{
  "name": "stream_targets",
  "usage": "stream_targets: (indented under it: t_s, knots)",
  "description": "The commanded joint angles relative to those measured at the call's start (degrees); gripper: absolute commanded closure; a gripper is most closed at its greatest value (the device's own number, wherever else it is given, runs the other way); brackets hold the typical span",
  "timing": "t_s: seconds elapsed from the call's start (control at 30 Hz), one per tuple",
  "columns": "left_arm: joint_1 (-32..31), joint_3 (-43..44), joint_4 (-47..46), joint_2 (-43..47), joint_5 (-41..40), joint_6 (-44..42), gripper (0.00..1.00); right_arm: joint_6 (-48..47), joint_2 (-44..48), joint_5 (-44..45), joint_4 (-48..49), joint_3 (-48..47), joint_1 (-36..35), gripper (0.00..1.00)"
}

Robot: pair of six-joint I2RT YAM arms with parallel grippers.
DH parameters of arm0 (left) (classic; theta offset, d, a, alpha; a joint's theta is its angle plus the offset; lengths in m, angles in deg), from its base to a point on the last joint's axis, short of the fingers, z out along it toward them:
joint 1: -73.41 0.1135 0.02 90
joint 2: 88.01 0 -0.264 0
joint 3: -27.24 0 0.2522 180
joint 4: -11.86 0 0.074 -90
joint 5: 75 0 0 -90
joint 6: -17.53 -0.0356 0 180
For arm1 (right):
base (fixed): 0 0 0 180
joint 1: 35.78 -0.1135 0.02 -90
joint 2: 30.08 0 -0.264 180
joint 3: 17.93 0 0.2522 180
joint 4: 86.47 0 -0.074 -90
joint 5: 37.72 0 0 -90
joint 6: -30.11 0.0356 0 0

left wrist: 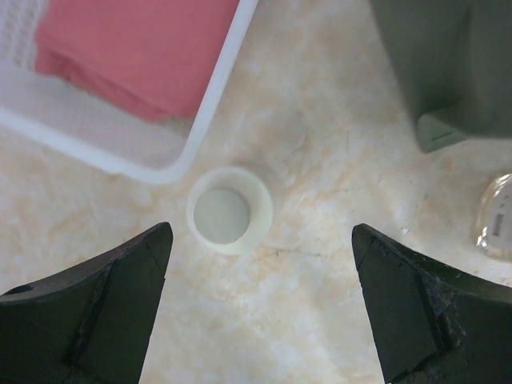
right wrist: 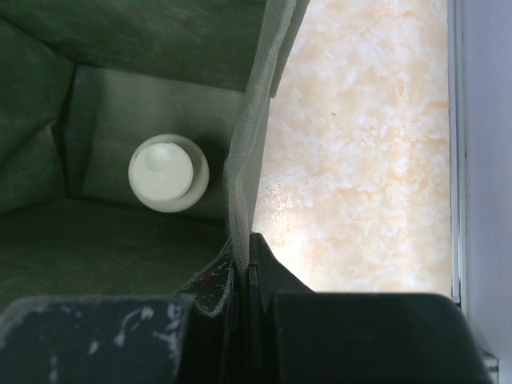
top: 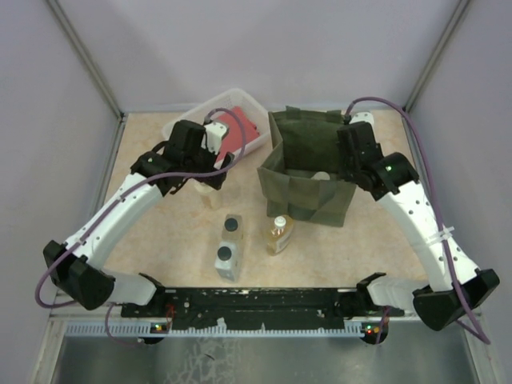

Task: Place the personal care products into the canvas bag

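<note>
The olive canvas bag (top: 308, 188) stands open right of the middle, with one cream bottle (top: 321, 176) upright on its floor (right wrist: 168, 172). My right gripper (top: 350, 164) is shut on the bag's right rim (right wrist: 246, 240), fabric pinched between its jaws. A second cream bottle (top: 211, 196) stands left of the bag. My left gripper (top: 200, 172) hovers over it wide open, its round cap (left wrist: 230, 210) just beyond the fingertips and left of their midline (left wrist: 262, 232). Two grey bottles (top: 232, 226), (top: 226, 260) and the amber bottle (top: 279, 234) lie in front of the bag.
A white plastic basket (top: 252, 104) holding a red cloth (top: 236, 132) stands at the back left, its rim (left wrist: 216, 104) close behind the cream bottle. The bag's corner (left wrist: 456, 72) and the amber bottle (left wrist: 498, 216) lie right of the left gripper. Enclosure walls surround the table.
</note>
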Motion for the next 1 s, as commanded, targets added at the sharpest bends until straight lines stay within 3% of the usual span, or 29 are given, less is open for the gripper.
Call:
stream_targets:
  t_s: [0.0, 0.4, 0.97]
  knots:
    - [3.41, -3.56, 2.21, 0.41, 0.04, 2.79, 0.00, -0.39, 2.61, 2.31, 2.22, 0.78, 0.16, 1.00]
    - [8.51, -5.38, 2.21, -4.54, 7.13, 2.38, 0.00, 0.22, 5.36, 1.72, 3.88, 6.28, 0.16, 1.00]
    - [9.07, -8.98, 0.23, -11.75, 7.15, 2.40, 0.00, 0.27, 5.94, 1.71, 3.89, 6.52, 0.16, 1.00]
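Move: The white bottle stands nearly under the left hand, roughly 5 cm to its left, 1 cm ahead and 18 cm below. The white box is some 24 cm ahead and 2 cm left, the nearer grey-capped bottle about 9 cm back and 2 cm right, and the canvas bag 5 cm ahead and 26 cm right. From the right hand, which grips the bag's rim, the white bottle is about 42 cm left, 4 cm ahead and 20 cm below. The open left hand sinks some 13 cm and 4 left, tipping down, to straddle the white bottle's cap. ##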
